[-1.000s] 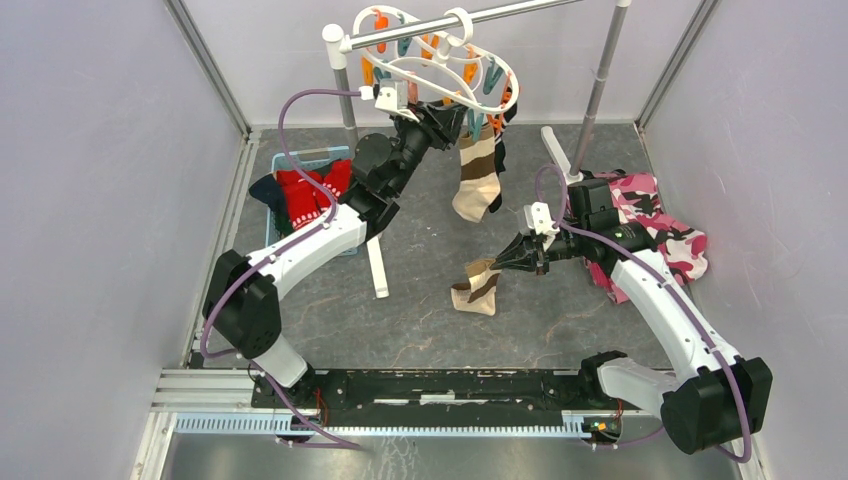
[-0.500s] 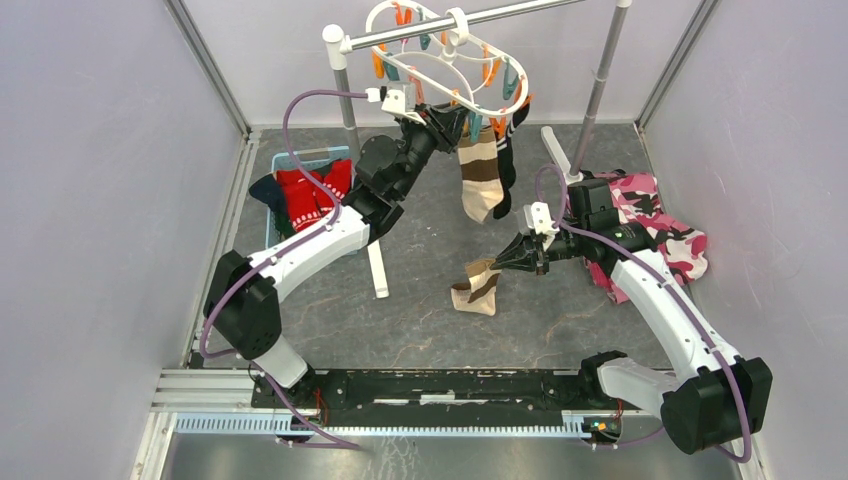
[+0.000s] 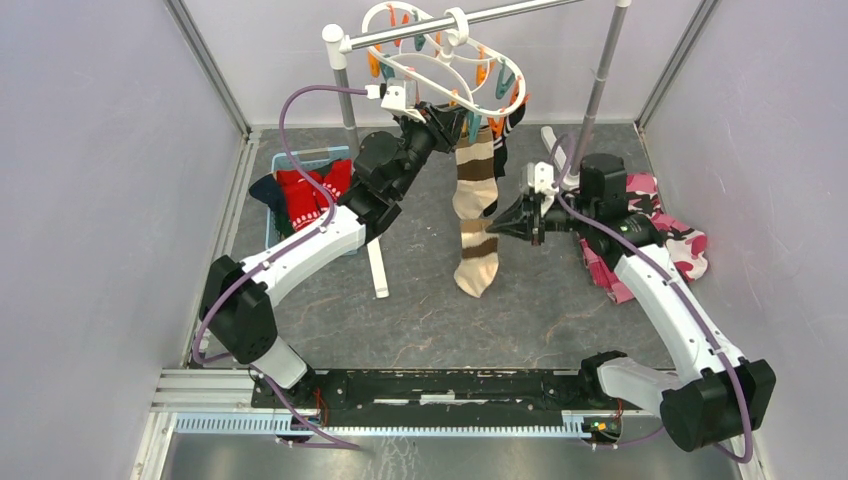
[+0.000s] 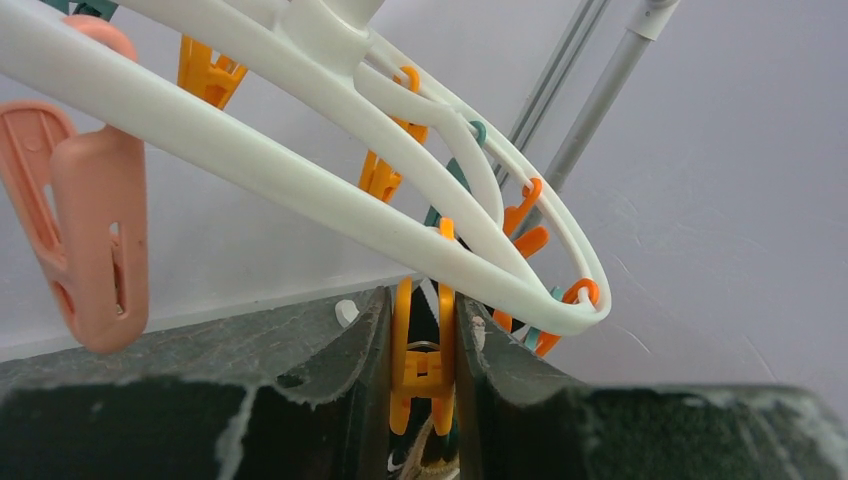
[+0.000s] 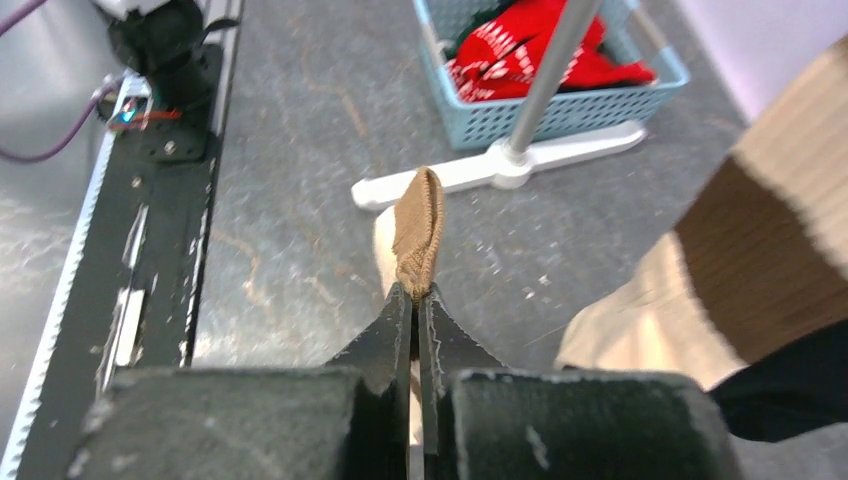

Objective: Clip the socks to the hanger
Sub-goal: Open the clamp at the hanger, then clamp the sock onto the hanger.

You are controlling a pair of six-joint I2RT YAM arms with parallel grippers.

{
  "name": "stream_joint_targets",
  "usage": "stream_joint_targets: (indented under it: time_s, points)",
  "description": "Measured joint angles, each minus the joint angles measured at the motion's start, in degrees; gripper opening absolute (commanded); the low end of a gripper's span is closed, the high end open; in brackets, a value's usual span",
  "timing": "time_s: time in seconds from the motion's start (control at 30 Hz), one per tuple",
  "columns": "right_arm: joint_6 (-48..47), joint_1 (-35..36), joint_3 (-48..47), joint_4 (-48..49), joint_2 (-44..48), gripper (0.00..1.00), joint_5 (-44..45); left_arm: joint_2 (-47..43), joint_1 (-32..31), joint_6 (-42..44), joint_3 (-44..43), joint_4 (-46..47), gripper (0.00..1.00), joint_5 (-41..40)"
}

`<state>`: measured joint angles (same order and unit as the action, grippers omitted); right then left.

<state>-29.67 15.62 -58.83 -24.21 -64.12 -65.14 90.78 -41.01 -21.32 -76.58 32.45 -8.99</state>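
The white hanger (image 3: 440, 62) hangs by its hook from the silver rack bar, with orange and teal clothespins around its ring. My left gripper (image 3: 455, 125) is shut on an orange clothespin (image 4: 422, 365), squeezing its two arms just under the hanger ring (image 4: 300, 150). A beige and brown striped sock (image 3: 478, 170) hangs clipped to the hanger beside a dark sock (image 3: 506, 150). My right gripper (image 3: 512, 222) is shut on the brown cuff (image 5: 418, 230) of a second striped sock (image 3: 477, 262), which dangles above the floor. Red socks (image 3: 305, 192) lie in the blue basket (image 3: 268, 225).
The rack's white foot bar (image 3: 377, 270) and upright pole (image 3: 345, 95) stand between the basket and the hanging socks. A second pole (image 3: 600, 80) stands at the right, and the camouflage cloth (image 3: 670, 240) lies beneath my right arm.
My right gripper has lifted the striped sock off the floor, up and toward the hanger. The left gripper has closed on the orange clothespin and the hanger has swung a little.
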Motion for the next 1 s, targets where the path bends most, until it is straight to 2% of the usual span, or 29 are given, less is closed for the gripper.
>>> stream_joint_targets:
  time_s: [0.27, 0.6, 0.8, 1.0]
  points:
    - [17.7, 1.6, -7.7, 17.9, -5.3, 0.00, 3.1, -1.5, 0.0, 0.0, -0.1, -2.6, 0.06, 0.1]
    - [35.5, 4.5, -8.8, 35.3, -12.3, 0.00, 10.8, -2.4, 0.0, 0.0, -0.3, -3.9, 0.07, 0.2]
    - [42.1, 5.0, -10.8, 40.1, -15.7, 0.00, 16.9, -2.4, 0.0, 0.0, -0.3, -4.1, 0.06, 0.5]
    - [44.4, 5.0, -11.2, 39.9, -16.2, 0.00, 23.3, -2.4, 0.0, -0.1, -0.3, -4.1, 0.07, 0.7]
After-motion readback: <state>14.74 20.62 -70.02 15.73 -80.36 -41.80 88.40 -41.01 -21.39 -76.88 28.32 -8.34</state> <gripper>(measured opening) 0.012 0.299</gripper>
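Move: The left fingers already hold the orange clamp on the hanger, right at the hand point. From the right hand, which pinches the striped sock, that clamp is roughly 16 cm ahead, 6 cm left and 12 cm up. The teal clamp is about 3 cm to the right of it, at about the same distance ahead and height, with the first striped sock hanging some 8 cm lower. Right hand carries the pinched sock forward and up, about 15 cm, towards the orange clamp left still squeezes. ##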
